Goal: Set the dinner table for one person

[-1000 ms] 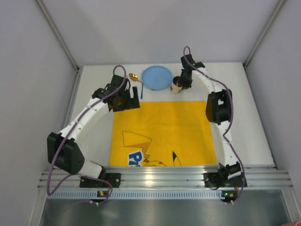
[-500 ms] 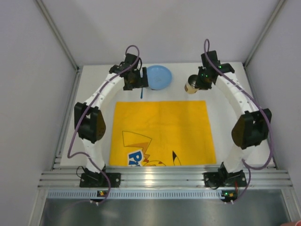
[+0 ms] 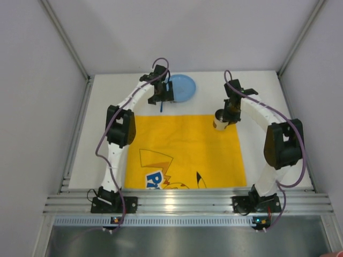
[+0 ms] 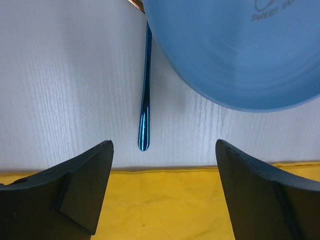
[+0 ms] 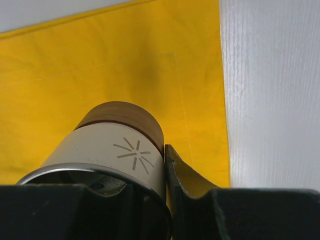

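Note:
The white dinner table (image 3: pixel 102 134) carries a yellow placemat (image 3: pixel 182 152). A blue plate (image 3: pixel 181 87) lies at the table's back, with a spoon's blue handle (image 4: pixel 144 100) beside its left rim. My left gripper (image 3: pixel 163 96) hovers open at the placemat's far edge (image 4: pixel 165 200), both fingers (image 4: pixel 70 185) apart, facing the plate (image 4: pixel 240 50) and holding nothing. My right gripper (image 3: pixel 225 113) is shut on the rim of a beige cup with a brown base (image 3: pixel 220 121). The cup (image 5: pixel 115 145) hangs over the placemat's far right corner, one finger (image 5: pixel 185 175) pressed against its outer wall.
Silver rails (image 3: pixel 187 201) run along the near edge by both arm bases. White walls close in the table on three sides. Bare white tabletop (image 5: pixel 270 90) lies right of the placemat.
The right arm carried the cup from beside the plate, out right, then over the placemat's far right corner. The left arm reached farther back and right, up to the plate's left rim.

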`<action>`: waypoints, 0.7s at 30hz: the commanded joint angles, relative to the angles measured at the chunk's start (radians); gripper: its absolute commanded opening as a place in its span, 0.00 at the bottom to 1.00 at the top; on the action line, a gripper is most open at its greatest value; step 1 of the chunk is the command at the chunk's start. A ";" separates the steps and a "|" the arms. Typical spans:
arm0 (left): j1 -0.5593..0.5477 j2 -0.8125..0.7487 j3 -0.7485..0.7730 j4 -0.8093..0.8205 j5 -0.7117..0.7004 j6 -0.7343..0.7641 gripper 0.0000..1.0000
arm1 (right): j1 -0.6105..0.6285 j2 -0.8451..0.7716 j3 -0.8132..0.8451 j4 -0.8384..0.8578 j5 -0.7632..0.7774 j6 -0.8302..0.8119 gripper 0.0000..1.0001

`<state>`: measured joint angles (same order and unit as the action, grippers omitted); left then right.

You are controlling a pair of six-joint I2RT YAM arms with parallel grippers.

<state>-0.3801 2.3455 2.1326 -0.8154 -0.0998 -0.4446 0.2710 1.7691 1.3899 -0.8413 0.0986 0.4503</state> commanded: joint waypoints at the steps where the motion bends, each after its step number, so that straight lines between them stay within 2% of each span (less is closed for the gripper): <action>1: 0.007 0.020 0.064 0.016 -0.038 0.021 0.88 | 0.004 0.018 0.043 0.068 0.058 -0.022 0.03; 3: 0.009 0.041 0.069 0.019 -0.046 0.026 0.88 | 0.004 0.029 0.031 0.085 0.061 -0.030 0.26; 5: 0.012 0.064 0.073 0.019 -0.069 0.026 0.87 | 0.005 0.049 0.015 0.099 0.070 -0.033 0.42; 6: 0.012 0.072 0.081 0.019 -0.074 0.029 0.87 | 0.005 0.055 0.000 0.103 0.082 -0.033 0.53; 8: 0.014 0.093 0.099 0.019 -0.093 0.029 0.87 | 0.005 0.066 -0.015 0.110 0.085 -0.041 0.63; 12: 0.018 0.118 0.113 0.070 -0.092 0.024 0.86 | 0.004 0.040 -0.017 0.104 0.079 -0.055 0.68; 21: 0.032 0.153 0.101 0.209 -0.074 0.027 0.85 | 0.002 -0.197 0.113 -0.097 0.076 -0.061 0.70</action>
<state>-0.3614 2.4809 2.2024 -0.7059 -0.1757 -0.4313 0.2718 1.7153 1.4143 -0.8623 0.1608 0.4015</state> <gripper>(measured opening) 0.855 0.695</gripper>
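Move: The right fingers still grip the cup by its wall, its middle about 3 cm to their left and 2 cm below. Its landing spot on the yellow mat lies about 8 cm below, 1 cm ahead and 3 cm left; the mat's far right corner is 8 cm ahead, 3 cm right. The left hand's blue fork has its middle some 9 cm ahead, 1 cm left, 7 cm down. The spoon crosses it 10 cm straight ahead; the plate is 13 cm ahead, 9 cm right. The right hand's grip on the cup ends: it lowers the cup roughly 3 cm onto the mat while easing slightly forward, spreads its fingers, then rises clear by about 5 cm. Meanwhile the left hand, fingers still wide open, sinks about 4 cm and reaches 4 cm forward, drifting a little left, so its fingers straddle the fork's handle; the right-hand finger comes close to the plate's rim. ##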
